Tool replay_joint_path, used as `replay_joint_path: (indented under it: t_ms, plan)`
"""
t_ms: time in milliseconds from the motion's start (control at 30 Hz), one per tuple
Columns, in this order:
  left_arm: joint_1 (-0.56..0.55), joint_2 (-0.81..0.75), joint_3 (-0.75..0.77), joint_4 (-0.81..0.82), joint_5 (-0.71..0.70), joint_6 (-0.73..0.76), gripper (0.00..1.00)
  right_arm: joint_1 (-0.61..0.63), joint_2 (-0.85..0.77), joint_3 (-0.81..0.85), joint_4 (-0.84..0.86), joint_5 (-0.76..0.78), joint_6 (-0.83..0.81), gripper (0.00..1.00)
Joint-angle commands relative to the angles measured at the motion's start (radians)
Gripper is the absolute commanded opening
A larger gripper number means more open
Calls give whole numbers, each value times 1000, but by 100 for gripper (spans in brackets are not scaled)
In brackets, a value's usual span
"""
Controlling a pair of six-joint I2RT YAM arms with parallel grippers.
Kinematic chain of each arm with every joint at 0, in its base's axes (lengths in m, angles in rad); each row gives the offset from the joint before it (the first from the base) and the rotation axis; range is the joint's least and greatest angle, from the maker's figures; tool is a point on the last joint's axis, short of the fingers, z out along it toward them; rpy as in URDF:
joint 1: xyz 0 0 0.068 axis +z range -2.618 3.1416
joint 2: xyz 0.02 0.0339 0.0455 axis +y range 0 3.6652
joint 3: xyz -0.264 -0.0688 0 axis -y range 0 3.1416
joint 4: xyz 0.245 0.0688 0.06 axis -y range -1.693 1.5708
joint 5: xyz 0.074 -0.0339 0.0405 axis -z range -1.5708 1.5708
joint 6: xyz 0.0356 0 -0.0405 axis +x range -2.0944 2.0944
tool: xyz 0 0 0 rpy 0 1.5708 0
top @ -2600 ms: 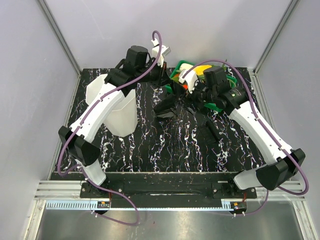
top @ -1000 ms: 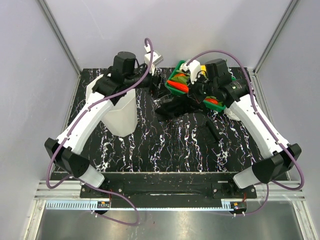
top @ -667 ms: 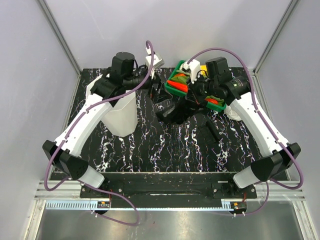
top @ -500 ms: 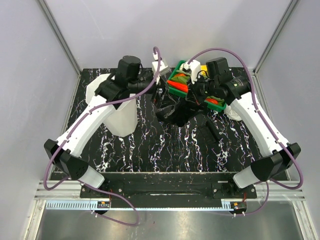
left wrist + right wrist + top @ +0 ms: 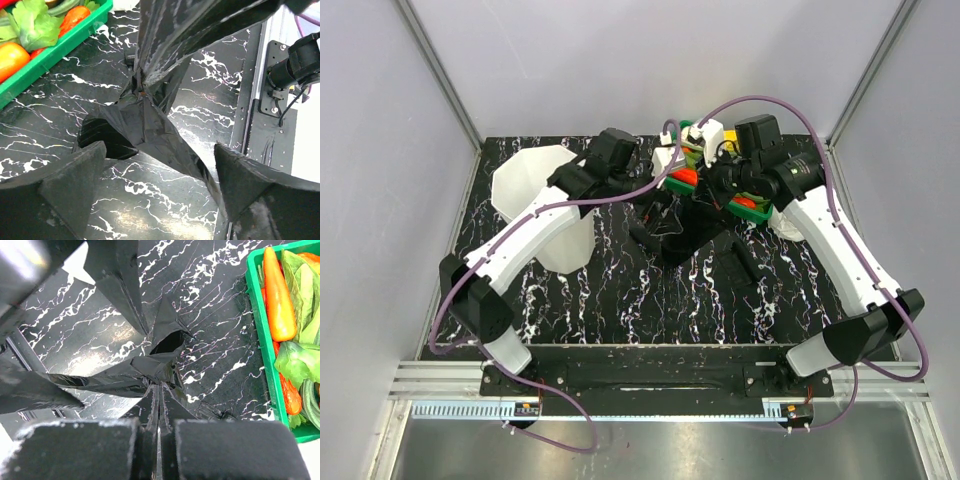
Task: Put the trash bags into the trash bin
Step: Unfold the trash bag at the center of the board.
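Observation:
A black trash bag [image 5: 672, 228] hangs crumpled above the table, and my right gripper [image 5: 160, 390] is shut on its gathered top. In the top view the right gripper [image 5: 700, 193] sits just in front of the green tray. My left gripper [image 5: 159, 150] is wide open around the hanging trash bag [image 5: 150, 112], one finger [image 5: 70, 180] on each side, not touching it. From above, the left gripper [image 5: 657, 196] is at the bag's left. The trash bin [image 5: 525, 170], tall and translucent white, stands upright at the left, partly under the left arm. A small folded black bundle [image 5: 745, 262] lies flat on the table.
A shallow green tray [image 5: 753, 212] of vegetables stands at the back, right behind both grippers; its rim [image 5: 256, 330] shows in the right wrist view and its wall [image 5: 60, 45] in the left wrist view. The table is black marble-patterned, with grey walls around.
My left arm has come down around the hanging bag, and its gripper has opened wide. The right gripper has shut on the bag, which now hangs more gathered.

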Motion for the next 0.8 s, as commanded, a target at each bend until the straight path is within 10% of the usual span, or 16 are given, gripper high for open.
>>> replay_joint_path:
  t_ms: [0, 233, 767]
  plan:
    - [-12, 11, -14, 36, 4, 12, 87, -13, -54, -1, 27, -10, 1, 0]
    - [-12, 31, -19, 65, 30, -17, 0, -21, -78, -26, 33, -21, 6, 0]
    - [-29, 25, 73, 53, -163, -31, 0, -19, -120, -127, 53, -67, -8, 0]
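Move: My open left hand straddles the trash bag's black film; the stretch I will pinch lies about 2 cm below that hand and 1 cm to its right. From my right hand, which already holds the bag, that stretch is some 5 cm left, 3 cm back and 4 cm below. The green vegetable basket sits roughly 22 cm ahead of my left hand and 13 cm right, the bag roll about 17 cm to its right and level with it, both on the table about 25 cm down. I shut my wide-open left fingers on the hanging film while lowering that hand about 2 cm, then carry the pinched film some 2 cm forward, turning the wrist slightly. My right hand keeps its pinch on the bag, lifts briefly, then sinks again while easing back about 2 cm. ##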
